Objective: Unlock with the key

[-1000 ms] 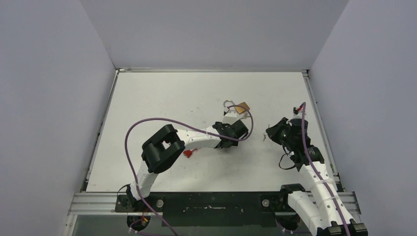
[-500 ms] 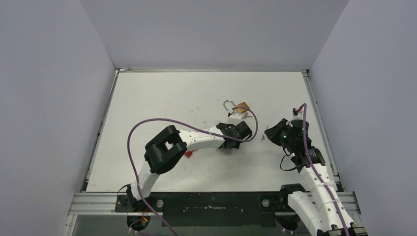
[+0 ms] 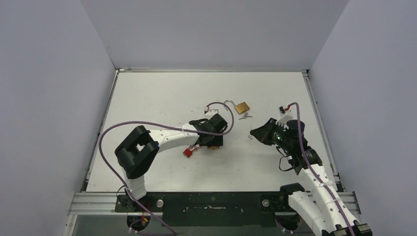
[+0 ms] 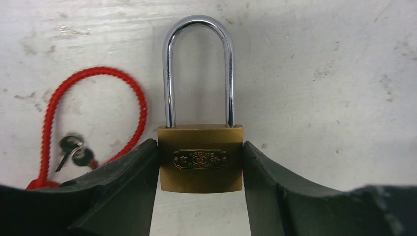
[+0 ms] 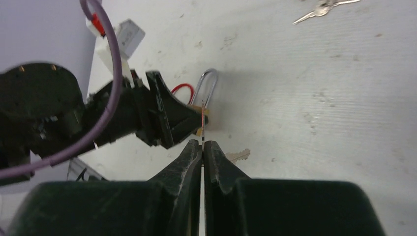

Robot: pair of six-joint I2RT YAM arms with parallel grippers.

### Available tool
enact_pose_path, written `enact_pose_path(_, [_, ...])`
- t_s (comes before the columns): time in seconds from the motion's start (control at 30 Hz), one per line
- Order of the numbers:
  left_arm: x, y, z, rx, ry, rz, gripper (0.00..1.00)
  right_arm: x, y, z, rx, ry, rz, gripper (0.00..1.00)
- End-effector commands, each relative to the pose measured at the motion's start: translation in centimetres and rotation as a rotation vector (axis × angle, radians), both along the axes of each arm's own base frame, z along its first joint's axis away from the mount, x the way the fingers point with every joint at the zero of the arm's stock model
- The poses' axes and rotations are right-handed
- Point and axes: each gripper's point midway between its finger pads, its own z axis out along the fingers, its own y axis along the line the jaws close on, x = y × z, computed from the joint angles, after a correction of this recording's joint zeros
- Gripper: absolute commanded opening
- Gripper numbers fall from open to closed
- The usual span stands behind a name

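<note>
A brass padlock (image 4: 200, 174) with a silver shackle is held just off the table, and my left gripper (image 4: 200, 147) is shut on its body, one finger against each side. From above, this gripper (image 3: 212, 141) is at the table's middle with the padlock (image 3: 212, 146) under it. My right gripper (image 5: 202, 143) is shut on a key (image 5: 202, 123), seen edge-on and pointing at the held padlock (image 5: 208, 83), with a gap between them. In the top view the right gripper (image 3: 253, 132) is to the right of the left one.
A red cord loop (image 4: 93, 78) with small keys (image 4: 74, 150) lies left of the held padlock. A second brass padlock (image 3: 241, 107) and loose keys (image 3: 246, 116) lie farther back. White walls enclose the table on three sides.
My left arm has swung left and nearer, away from the padlock at the back. My right gripper has moved left toward it, still shut on the key.
</note>
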Motion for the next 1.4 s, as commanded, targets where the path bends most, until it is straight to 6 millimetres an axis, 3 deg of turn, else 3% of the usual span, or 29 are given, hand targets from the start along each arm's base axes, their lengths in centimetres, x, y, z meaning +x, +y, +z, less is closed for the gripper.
enact_pose_path(0.0, [2.0, -2.1, 8.9, -0.376, -0.097, 0.07, 0.26, -1.2, 4.5, 1.6, 0.039, -0.11, 0.191, 0.0])
enact_pose_path(0.33, [2.9, 0.3, 14.9, -0.68, -0.118, 0.208, 0.24, -4.7, 11.7, 0.3, 0.036, -0.156, 0.444, 0.0])
enact_pose_path(0.63, [2.5, 2.1, 17.4, -0.8, -0.149, 0.287, 0.23, -4.1, 15.5, 0.2, 0.007, -0.139, 0.461, 0.0])
enact_pose_path(1.37, [2.0, 2.1, 17.1, -0.865, -0.137, 0.303, 0.21, -2.3, 17.3, 0.5, -0.049, -0.124, 0.449, 0.0])
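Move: The gold padlock, held in the left fingers just above the table, lies some 16 cm left of the right hand, 2 cm back and 14 cm below. From the left hand, the key pinched in the right fingers is about 15 cm to the right, 3 cm ahead and 13 cm higher. The red cable lock lies 9 cm left of the left hand, level and 3 cm down. Beyond the right hand, the spare keys are about 13 cm ahead, 1 cm left; the opened padlock 17 cm ahead, 3 cm left; both 17 cm below. The padlock is carried up about 11 cm and a little left by the left hand, whose fingers swing some 40 degrees from pointing down out towards the right. The key, still pinched in the right fingers, sweeps 16 cm left to meet it, first drawing back and sinking, then easing forward and slightly up, while that wrist turns about 25 degrees counter-clockwise. ##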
